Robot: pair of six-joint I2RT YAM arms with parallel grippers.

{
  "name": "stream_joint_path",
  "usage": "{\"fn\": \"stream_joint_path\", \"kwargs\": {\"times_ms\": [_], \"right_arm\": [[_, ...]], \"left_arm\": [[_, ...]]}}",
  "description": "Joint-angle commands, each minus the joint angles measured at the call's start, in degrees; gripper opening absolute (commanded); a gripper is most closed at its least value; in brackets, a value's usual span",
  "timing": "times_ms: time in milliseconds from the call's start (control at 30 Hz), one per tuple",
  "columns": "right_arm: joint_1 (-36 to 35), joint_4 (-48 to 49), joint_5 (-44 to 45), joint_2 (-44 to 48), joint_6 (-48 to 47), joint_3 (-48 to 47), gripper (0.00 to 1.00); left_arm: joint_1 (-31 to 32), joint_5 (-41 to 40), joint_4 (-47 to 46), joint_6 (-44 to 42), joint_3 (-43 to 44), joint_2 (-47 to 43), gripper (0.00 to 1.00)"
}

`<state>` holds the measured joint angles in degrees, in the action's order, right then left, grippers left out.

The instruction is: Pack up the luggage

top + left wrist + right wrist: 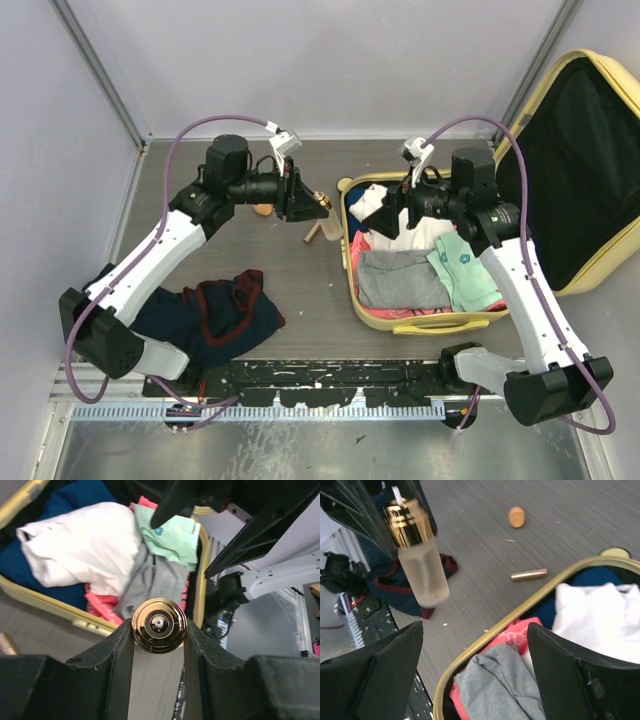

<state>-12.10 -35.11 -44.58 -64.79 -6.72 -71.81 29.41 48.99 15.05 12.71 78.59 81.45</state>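
Note:
The luggage (420,322), a pale yellow suitcase, lies open at the right with its black-lined lid (590,170) raised. Folded clothes fill it: white (80,550), grey (505,690), mint green (465,270) and pink. My left gripper (159,630) is shut on a frosted glass spray bottle (422,567) with a gold collar (160,625). It holds the bottle above the table, just left of the suitcase's rim (515,612). My right gripper (475,627) hangs open over the suitcase's far-left corner, close to the bottle, with nothing between its fingers.
A dark blue garment with red trim (220,315) lies crumpled on the table at the front left. A small gold tube (529,574) and a round tan disc (516,517) lie on the table left of the suitcase.

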Motion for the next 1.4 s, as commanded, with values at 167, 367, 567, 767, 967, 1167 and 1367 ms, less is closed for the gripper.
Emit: {"fn": "stream_joint_path", "kwargs": {"times_ms": [167, 367, 567, 767, 967, 1167, 1367], "right_arm": [[-9.0, -0.7, -4.0, -0.7, -0.8, -4.2, 0.91], [-12.2, 2.4, -2.1, -1.4, 1.8, -2.4, 0.86], [-15.2, 4.1, 0.6, -3.3, 3.1, -2.0, 0.8], [-15.6, 4.5, 5.5, -3.7, 3.6, -0.8, 0.58], [-15.5, 2.2, 10.7, -3.0, 3.5, -2.1, 0.22], [-11.6, -1.2, 12.5, 0.9, 2.3, -0.2, 0.14], [-4.0, -10.5, 14.1, 3.9, -0.5, 2.4, 0.07]], "left_arm": [[4.9, -4.1, -7.6, 15.3, -2.2, -4.2, 0.0], [7.0, -5.1, -13.5, 21.1, -5.4, -4.8, 0.0], [7.2, -5.0, -17.3, 26.5, -6.3, -4.4, 0.0], [7.6, -4.8, -18.9, 27.5, -6.6, -4.9, 0.0], [7.5, -7.1, -13.9, 22.6, -5.8, -5.2, 0.11], [7.2, -8.3, -10.8, 18.4, -5.9, -6.1, 0.65], [5.1, -8.5, -6.4, 14.2, -6.4, -6.9, 0.8]]}}
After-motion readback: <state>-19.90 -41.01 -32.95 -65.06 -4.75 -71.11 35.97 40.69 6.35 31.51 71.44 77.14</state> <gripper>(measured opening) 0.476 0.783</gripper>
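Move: The left hand still holds the gold-capped bottle, its middle about 3 cm right, 2 cm back and 4 cm below that hand; from the open right hand it is some 11 cm left, level ahead, 2 cm lower. Roughly 25 cm below the right hand, the white cloth lies 12 cm ahead and 2 cm right, the grey shirt 3 cm back and 3 cm right. Right hand reaches about 7 cm left, pinches the bottle, then draws it 6 cm right as left opens. ##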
